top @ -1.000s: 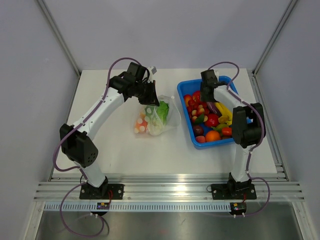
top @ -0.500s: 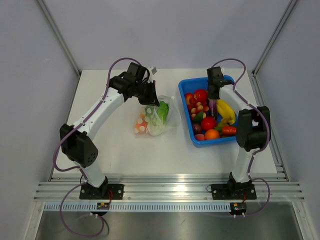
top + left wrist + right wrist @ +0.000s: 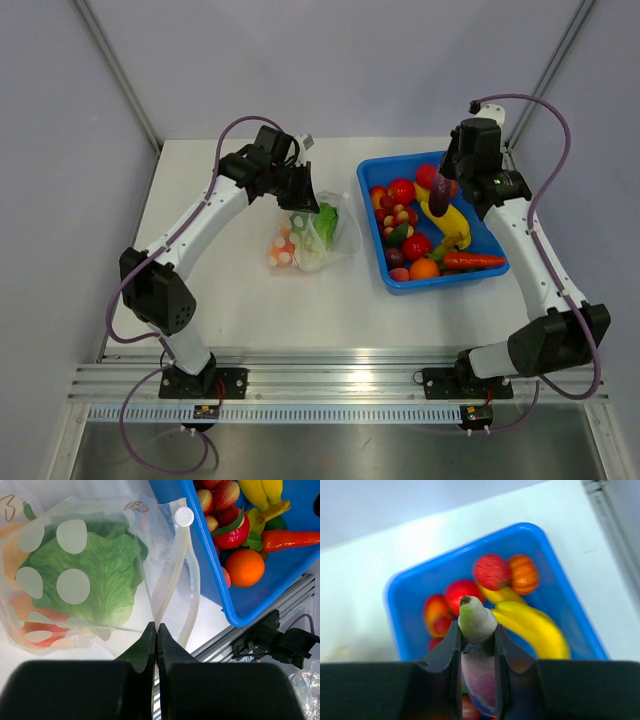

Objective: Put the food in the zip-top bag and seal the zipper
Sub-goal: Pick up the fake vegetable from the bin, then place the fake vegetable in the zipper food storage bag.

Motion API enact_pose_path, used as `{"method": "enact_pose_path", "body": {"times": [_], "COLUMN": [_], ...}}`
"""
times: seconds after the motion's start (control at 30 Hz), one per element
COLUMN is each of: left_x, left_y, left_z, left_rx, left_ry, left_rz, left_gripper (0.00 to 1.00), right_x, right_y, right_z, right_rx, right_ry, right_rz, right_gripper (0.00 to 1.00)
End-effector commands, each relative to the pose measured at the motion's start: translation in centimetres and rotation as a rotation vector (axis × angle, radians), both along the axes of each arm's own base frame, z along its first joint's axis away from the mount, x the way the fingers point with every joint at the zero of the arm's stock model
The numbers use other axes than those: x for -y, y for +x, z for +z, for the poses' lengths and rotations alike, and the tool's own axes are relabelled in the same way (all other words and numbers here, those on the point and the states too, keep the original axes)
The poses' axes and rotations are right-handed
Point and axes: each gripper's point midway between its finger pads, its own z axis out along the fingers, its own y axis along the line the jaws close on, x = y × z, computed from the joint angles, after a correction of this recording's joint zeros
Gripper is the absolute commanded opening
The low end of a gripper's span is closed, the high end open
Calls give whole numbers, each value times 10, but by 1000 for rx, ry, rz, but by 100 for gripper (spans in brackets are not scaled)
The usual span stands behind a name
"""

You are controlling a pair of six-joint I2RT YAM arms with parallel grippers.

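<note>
The clear dotted zip-top bag [image 3: 335,235] lies left of the blue tray, with green lettuce [image 3: 322,222] and orange and red pieces inside it. My left gripper [image 3: 300,190] is shut on the bag's mouth edge. In the left wrist view the pale zipper [image 3: 172,575] runs up from my left gripper [image 3: 157,627], and the lettuce [image 3: 95,575] shows through the plastic. My right gripper [image 3: 440,190] is shut on the purple eggplant [image 3: 437,197] and holds it above the tray. In the right wrist view the eggplant [image 3: 480,675] sits stem-up between the jaws of my right gripper [image 3: 476,626].
The blue tray [image 3: 440,284] at the right holds more food: a yellow banana [image 3: 452,222], a carrot [image 3: 475,261], an orange [image 3: 425,269], red pieces. The tray's near-left corner [image 3: 235,620] lies close to the bag's mouth. The metal rail runs along the table's near edge.
My right gripper has shut on the eggplant and lifted it out of the tray, the arm swinging out to the right. The left arm and bag have not moved.
</note>
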Motion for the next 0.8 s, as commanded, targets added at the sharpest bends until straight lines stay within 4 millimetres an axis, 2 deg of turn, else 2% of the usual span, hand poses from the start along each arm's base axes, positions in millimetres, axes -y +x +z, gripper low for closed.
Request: {"method": "enact_pose_path", "body": {"times": [0.0,0.03,0.07,0.1,0.13,0.2,0.23,0.27,0.33,0.37,0.53,0.57,0.6,0.77], "left_x": [5,4,4,5,4,4,5,5,7,7,8,8,8,9], "left_y": [0,-2,-2,-2,-3,-3,-3,-3,-4,-4,-5,-5,-5,-5], "left_z": [25,26,26,27,28,30,30,31,30,31,32,33,34,38], "left_rx": [79,77,79,82,85,86,86,85,78,78,72,73,77,78], "left_ry": [-60,-60,-60,-63,-65,-69,-69,-73,-78,-81,-90,-90,-91,-96], "left_rz": [-17,-18,-19,-20,-18,-21,-21,-23,-29,-29,-32,-33,-34,-30], "left_gripper": [0,0,0,0,0,0,0,0,0,0,0,0,0,0], "right_x": [-28,-39,-53,-63,-87,-111,-123,-143,-161,-177,-208,-212,-221,-237], "right_y": [-18,-22,-27,-31,-38,-43,-45,-49,-50,-50,-41,-40,-45,-50], "right_z": [31,35,50,40,40,37,35,33,23,17,-14,-14,-20,-39], "right_rx": [98,116,166,149,147,169,169,176,167,186,159,159,146,128], "right_ry": [251,312,384,470,512,575,586,593,637,642,659,656,646,651], "right_rz": [40,73,123,112,164,167,167,173,154,154,104,104,109,111], "right_gripper": [0,0,0,0,0,0,0,0,0,0,0,0,0,0]}}
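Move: Some 27 cm to the left of the right hand, 11 cm back and 12 cm lower, is the bag mouth; the eggplant is already gripped by its stem end. The blue bin's middle is nearly underneath, 4 cm left, level fore and aft, 23 cm down; the lettuce in the bag sits 28 cm left, 4 cm back and about 20 cm below. From the left hand, the bag mouth is about 4 cm right, 3 cm back and 5 cm lower. Swinging the held eggplant out of the space over the bin, the right arm goes about 23 cm left and 5 cm back towards the bag mouth, rising slightly at first, then sinking to some 6 cm below its start. The wrist rolls about 30 degrees, its left side coming up, so the eggplant's free end leads into the opening; the fingers keep their grip on the stem end. The left hand stays, still pinching the bag's rim. ##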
